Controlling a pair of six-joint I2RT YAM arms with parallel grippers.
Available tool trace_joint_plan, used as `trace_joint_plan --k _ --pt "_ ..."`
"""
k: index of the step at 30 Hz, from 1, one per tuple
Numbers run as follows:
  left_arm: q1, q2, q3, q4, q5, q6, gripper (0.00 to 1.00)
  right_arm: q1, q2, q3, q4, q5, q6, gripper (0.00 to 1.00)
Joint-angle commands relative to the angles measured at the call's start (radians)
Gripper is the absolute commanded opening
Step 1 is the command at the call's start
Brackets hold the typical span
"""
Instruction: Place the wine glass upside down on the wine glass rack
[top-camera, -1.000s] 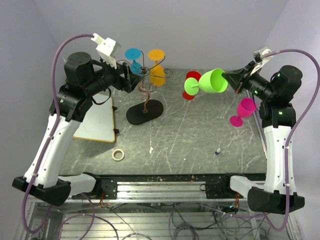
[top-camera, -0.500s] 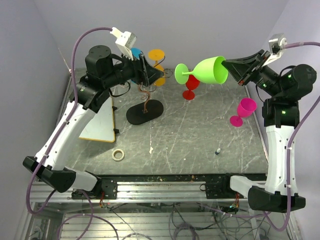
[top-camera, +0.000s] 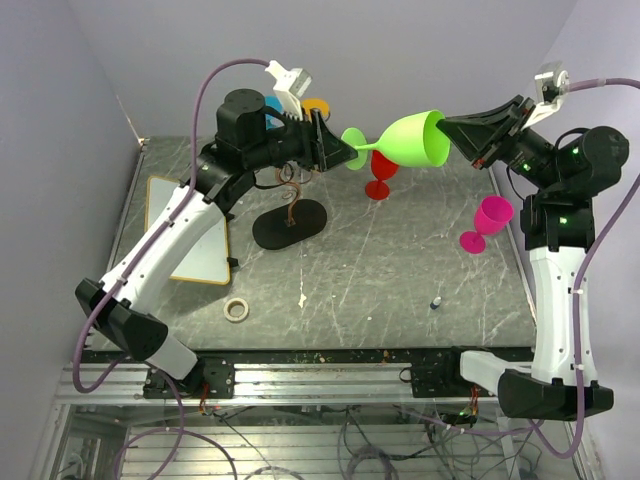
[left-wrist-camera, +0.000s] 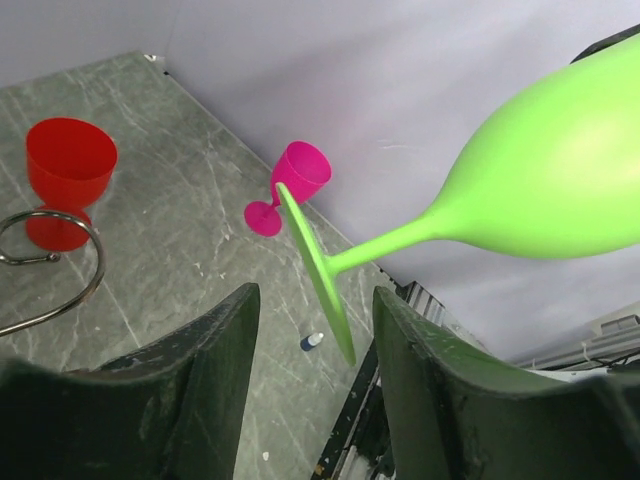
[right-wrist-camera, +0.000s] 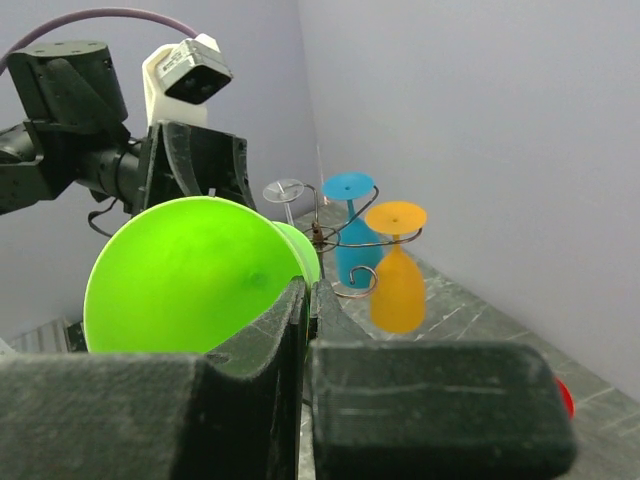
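A lime-green wine glass (top-camera: 415, 140) hangs sideways in the air, bowl to the right and foot to the left. My right gripper (top-camera: 455, 135) is shut on the bowl's rim (right-wrist-camera: 300, 270), one finger inside the bowl. My left gripper (top-camera: 340, 152) is open, its jaws on either side of the glass's round foot (left-wrist-camera: 315, 275) without touching it. The wine glass rack (top-camera: 290, 222) stands below and to the left on its black oval base. One of its wire scrolls (left-wrist-camera: 60, 260) shows in the left wrist view.
A blue glass (right-wrist-camera: 350, 230) and an orange glass (right-wrist-camera: 398, 285) hang upside down on the rack. A red glass (top-camera: 380, 178) and a pink glass (top-camera: 488, 222) stand on the table. A white board (top-camera: 205, 250), a tape roll (top-camera: 236, 309) and a small bottle (top-camera: 436, 301) lie nearer.
My left arm has swung right, from the rack to the green glass's foot, and its jaws have narrowed. My right gripper has raised the glass slightly and still holds it.
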Motion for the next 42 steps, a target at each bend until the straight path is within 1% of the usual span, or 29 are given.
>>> trace_joint_plan --k 1,2,5,7,9,13,15,16,24,26,27,28,31,32,38,42 --pt "-0.022 0.017 0.054 0.025 0.028 -0.002 0.55 0.009 -0.009 -0.002 0.007 0.004 -0.018 0.0" --pt "-0.024 0.022 0.057 0.023 0.024 0.001 0.51 0.01 -0.011 -0.005 0.004 0.005 -0.024 0.0" --pt "-0.028 0.029 0.057 0.022 0.025 0.003 0.33 0.012 -0.017 -0.013 -0.004 0.021 -0.039 0.0" --pt "-0.03 0.031 0.059 0.019 0.023 0.008 0.25 0.013 -0.016 -0.013 -0.02 0.032 -0.061 0.0" --pt "-0.032 0.032 0.061 0.01 0.009 0.013 0.25 0.013 -0.018 -0.014 -0.032 0.041 -0.081 0.0" --pt "-0.032 0.019 0.047 0.002 -0.005 0.02 0.38 0.014 -0.024 -0.018 -0.049 0.052 -0.106 0.0" --pt "-0.033 0.015 0.042 -0.003 -0.012 0.023 0.4 0.012 -0.027 -0.021 -0.057 0.058 -0.116 0.0" --pt "-0.032 0.012 0.039 -0.002 -0.016 0.021 0.39 0.013 -0.029 -0.024 -0.058 0.06 -0.118 0.0" --pt "-0.033 0.022 0.049 0.004 -0.001 0.015 0.23 0.014 -0.036 -0.038 -0.034 0.037 -0.088 0.0" --pt "-0.034 0.023 0.051 0.01 0.007 0.016 0.17 0.015 -0.039 -0.047 -0.016 0.021 -0.073 0.0" --pt "-0.034 0.023 0.053 0.012 0.01 0.019 0.1 0.014 -0.04 -0.051 -0.011 0.013 -0.072 0.0" --pt "-0.034 0.022 0.055 0.012 0.008 0.023 0.07 0.014 -0.042 -0.056 -0.009 0.007 -0.073 0.0" --pt "-0.033 0.009 0.046 0.016 -0.003 0.027 0.07 0.013 -0.051 -0.077 -0.016 0.007 -0.091 0.0" --pt "-0.031 0.0 0.041 0.015 -0.007 0.029 0.07 0.014 -0.056 -0.08 -0.026 0.006 -0.105 0.03" --pt "0.0 -0.061 0.011 -0.005 -0.053 0.052 0.07 0.014 -0.074 -0.063 -0.154 0.041 -0.237 0.39" --pt "0.039 -0.109 -0.013 -0.028 -0.079 0.043 0.07 0.014 -0.085 -0.044 -0.259 0.041 -0.334 0.56"
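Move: The green glass's foot stands between the left hand's open fingers, its middle some 3 cm to the right, 1 cm forward and slightly above. From the left hand, the rack's empty hook is about 7 cm forward, 2 cm left and 10 cm below; the hung orange glass about 14 cm forward, 6 cm left and 14 cm below; the red glass 16 cm forward, 9 cm right and far below. The right hand grips the rim, the foot about 11 cm to its left and 6 cm lower. The left fingers pinch the near edge of the green glass's foot: the hand reaches about 1 cm to the right, half closes, eases open a little, then shuts, and at the end draws back some 2 cm left and 1 cm up. The right hand keeps the rim pinched while sinking slightly, then opens about halfway and drops to some 3 cm below its start, letting go. ##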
